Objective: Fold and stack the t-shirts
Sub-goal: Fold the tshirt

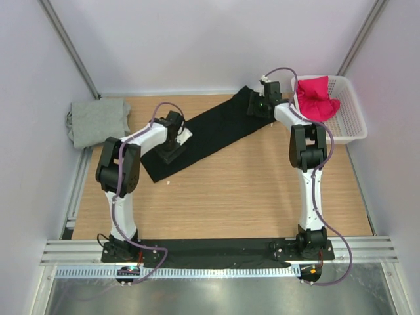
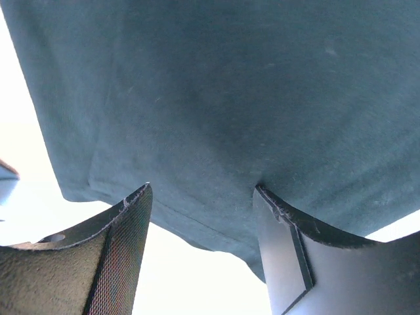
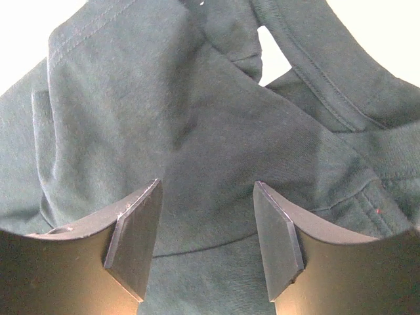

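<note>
The black t-shirt (image 1: 210,131) lies folded into a long diagonal strip across the table. My left gripper (image 1: 172,152) is open and pressed down on its near left end, the cloth's hem (image 2: 197,98) between its fingers (image 2: 128,223). My right gripper (image 1: 260,105) is open over the far right end, above the bunched collar and sleeve (image 3: 210,131). The grey t-shirt (image 1: 98,121) lies folded at the far left. The magenta-red t-shirt (image 1: 316,97) sits crumpled in the white mesh basket (image 1: 348,121).
The basket stands at the far right corner against the wall. White walls and metal frame posts close in the table on three sides. The wooden tabletop (image 1: 230,190) stretches bare in front of the black shirt.
</note>
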{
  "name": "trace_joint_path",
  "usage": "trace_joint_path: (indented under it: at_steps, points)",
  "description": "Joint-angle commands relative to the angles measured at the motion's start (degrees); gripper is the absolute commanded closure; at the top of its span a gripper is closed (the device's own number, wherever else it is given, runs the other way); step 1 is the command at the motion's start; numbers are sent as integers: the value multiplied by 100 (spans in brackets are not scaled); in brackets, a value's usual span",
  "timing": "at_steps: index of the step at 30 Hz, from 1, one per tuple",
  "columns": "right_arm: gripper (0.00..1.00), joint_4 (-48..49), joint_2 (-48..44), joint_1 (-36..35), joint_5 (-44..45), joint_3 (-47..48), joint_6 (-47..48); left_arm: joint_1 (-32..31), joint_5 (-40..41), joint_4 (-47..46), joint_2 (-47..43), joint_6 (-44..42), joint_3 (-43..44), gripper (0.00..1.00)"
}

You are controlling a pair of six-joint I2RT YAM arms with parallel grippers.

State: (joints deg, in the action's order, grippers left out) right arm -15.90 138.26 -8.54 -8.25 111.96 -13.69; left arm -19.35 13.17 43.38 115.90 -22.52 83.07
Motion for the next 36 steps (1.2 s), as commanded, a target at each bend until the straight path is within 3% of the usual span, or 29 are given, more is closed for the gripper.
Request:
trace_joint_path:
  at_steps: [1,7,24,36]
  points:
    - [36,43,271,-96,-115,334,51,-348,-68,478,-365,239,-369,36]
    - [36,-1,492,-183,-300,809,165,-990,-77,593,-674,327,-836,36]
    - [35,25,905,-430,-484,1372,104,-2273,-69,909,-665,793,-792,35]
    - [35,-97,264,-290,-519,1285,7,-2450,283,1269,-866,749,-292,34]
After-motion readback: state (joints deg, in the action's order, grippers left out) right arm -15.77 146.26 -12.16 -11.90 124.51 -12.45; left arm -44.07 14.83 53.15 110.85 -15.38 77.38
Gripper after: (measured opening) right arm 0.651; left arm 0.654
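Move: The black t-shirt lies under both open hands; its middle is about 12 cm right and 8 cm ahead of the left hand. From the right hand the middle is some 18 cm left and 11 cm back. The grey cloth lies about 27 cm left and 13 cm ahead of the left hand; the white basket is about 27 cm right of the right hand, level with it. Pressing with open fingers, left drags its shirt end 12 cm back, 11 right; right drags its end 6 left. ##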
